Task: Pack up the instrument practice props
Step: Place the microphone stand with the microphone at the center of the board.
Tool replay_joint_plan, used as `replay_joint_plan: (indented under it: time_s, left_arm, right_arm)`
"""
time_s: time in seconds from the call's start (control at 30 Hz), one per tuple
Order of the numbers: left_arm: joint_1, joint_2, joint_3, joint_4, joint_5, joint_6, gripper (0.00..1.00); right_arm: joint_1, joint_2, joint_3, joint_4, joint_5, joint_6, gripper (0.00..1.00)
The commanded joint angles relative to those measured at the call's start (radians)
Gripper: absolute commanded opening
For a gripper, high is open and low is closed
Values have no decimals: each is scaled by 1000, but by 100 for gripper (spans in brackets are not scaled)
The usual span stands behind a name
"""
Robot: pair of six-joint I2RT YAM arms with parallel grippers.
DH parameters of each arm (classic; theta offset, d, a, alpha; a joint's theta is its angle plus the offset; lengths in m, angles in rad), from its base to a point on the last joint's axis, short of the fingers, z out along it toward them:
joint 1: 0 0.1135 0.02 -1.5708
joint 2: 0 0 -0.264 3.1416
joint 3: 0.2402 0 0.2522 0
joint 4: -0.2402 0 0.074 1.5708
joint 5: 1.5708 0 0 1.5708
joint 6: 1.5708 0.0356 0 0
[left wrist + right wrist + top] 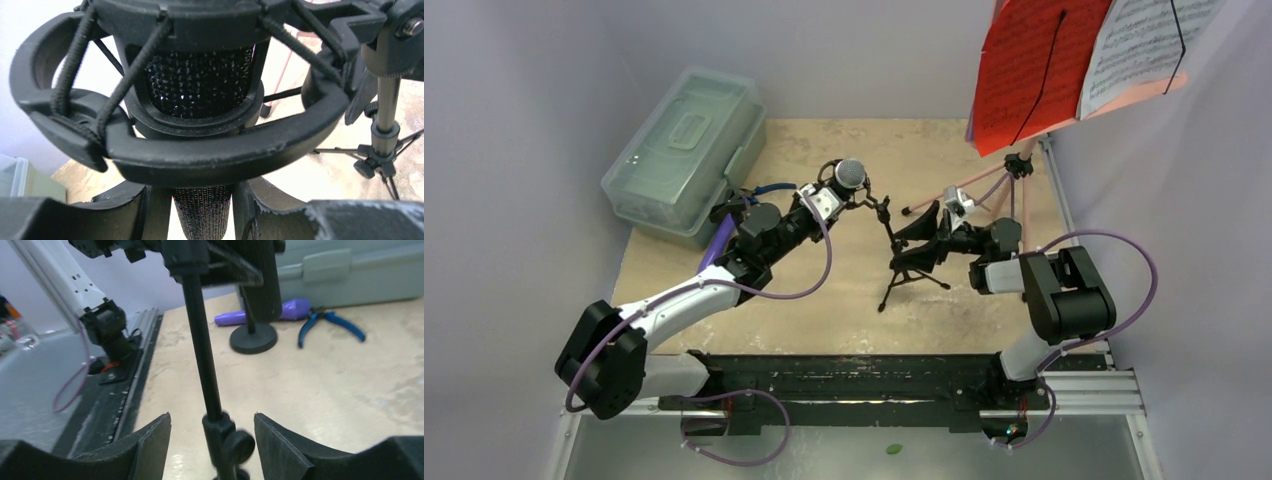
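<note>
The black-silver microphone hangs in its black shock mount on top of a black mic tripod. My left gripper is shut on the microphone's mesh body, just under the mount ring. My right gripper is open around the tripod's pole, with a gap on both sides of the pole. A purple microphone lies on the table beneath my left arm. The pink music rack stands at the back right and carries a red page and a white page.
A clear greenish case sits shut at the back left. Blue-handled pliers lie in front of it, beside a round black stand base. Grey walls close in on the left, back and right.
</note>
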Motion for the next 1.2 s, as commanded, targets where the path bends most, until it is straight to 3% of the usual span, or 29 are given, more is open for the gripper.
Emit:
replay_joint_plan:
  time_s: [0.0, 0.13, 0.37, 0.43, 0.77, 0.93, 1.17]
  left_arm:
    - [8, -92, 63, -8, -35, 15, 0]
    - [6, -109, 85, -59, -37, 15, 0]
    - [1, -117, 126, -160, -69, 48, 0]
    - [0, -121, 130, -186, -72, 63, 0]
    - [-2, -174, 116, -270, -44, 112, 0]
    - [-4, -157, 170, -329, -30, 112, 0]
    - [-8, -114, 257, -420, -66, 83, 0]
  right_arm:
    - [-9, 20, 36, 288, -106, 145, 67]
    - [-24, 18, 61, 290, -129, 213, 79]
    - [-79, -67, 90, 290, -199, 329, 90]
    - [-91, -74, 97, 291, -238, 371, 98]
    - [-119, -91, 90, 291, -353, 579, 99]
    - [-120, -95, 103, 291, -315, 802, 99]
    - [-136, -104, 77, 290, -171, 920, 99]
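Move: The left hand already grips the microphone in its shock mount; the board's center lies about 4 cm to its right, level with it, some 20 cm below. The tripod base hangs off to that hand's right, roughly 18 cm over and 7 cm nearer the robot, also about 20 cm below, while the pliers lie some 8 cm ahead and 11 cm left of the hand, on the board. From the right hand, the stand's pole is about 2 cm to the left at its own height, between half-open fingertips. The right hand, already loosened from the pole, spreads its fingers fully and backs clear of the stand, sinking a touch and then rising as it draws about 4 cm back, 3 cm right and 3.5 cm up, its wrist rolling some 35 degrees. The left hand keeps its grip on the microphone and carries the whole stand alone, easing about 2.5 cm left and 2 cm up with a little draw back, while it rolls about 10 degrees, left side up, to swing the tripod leftward under the microphone. ##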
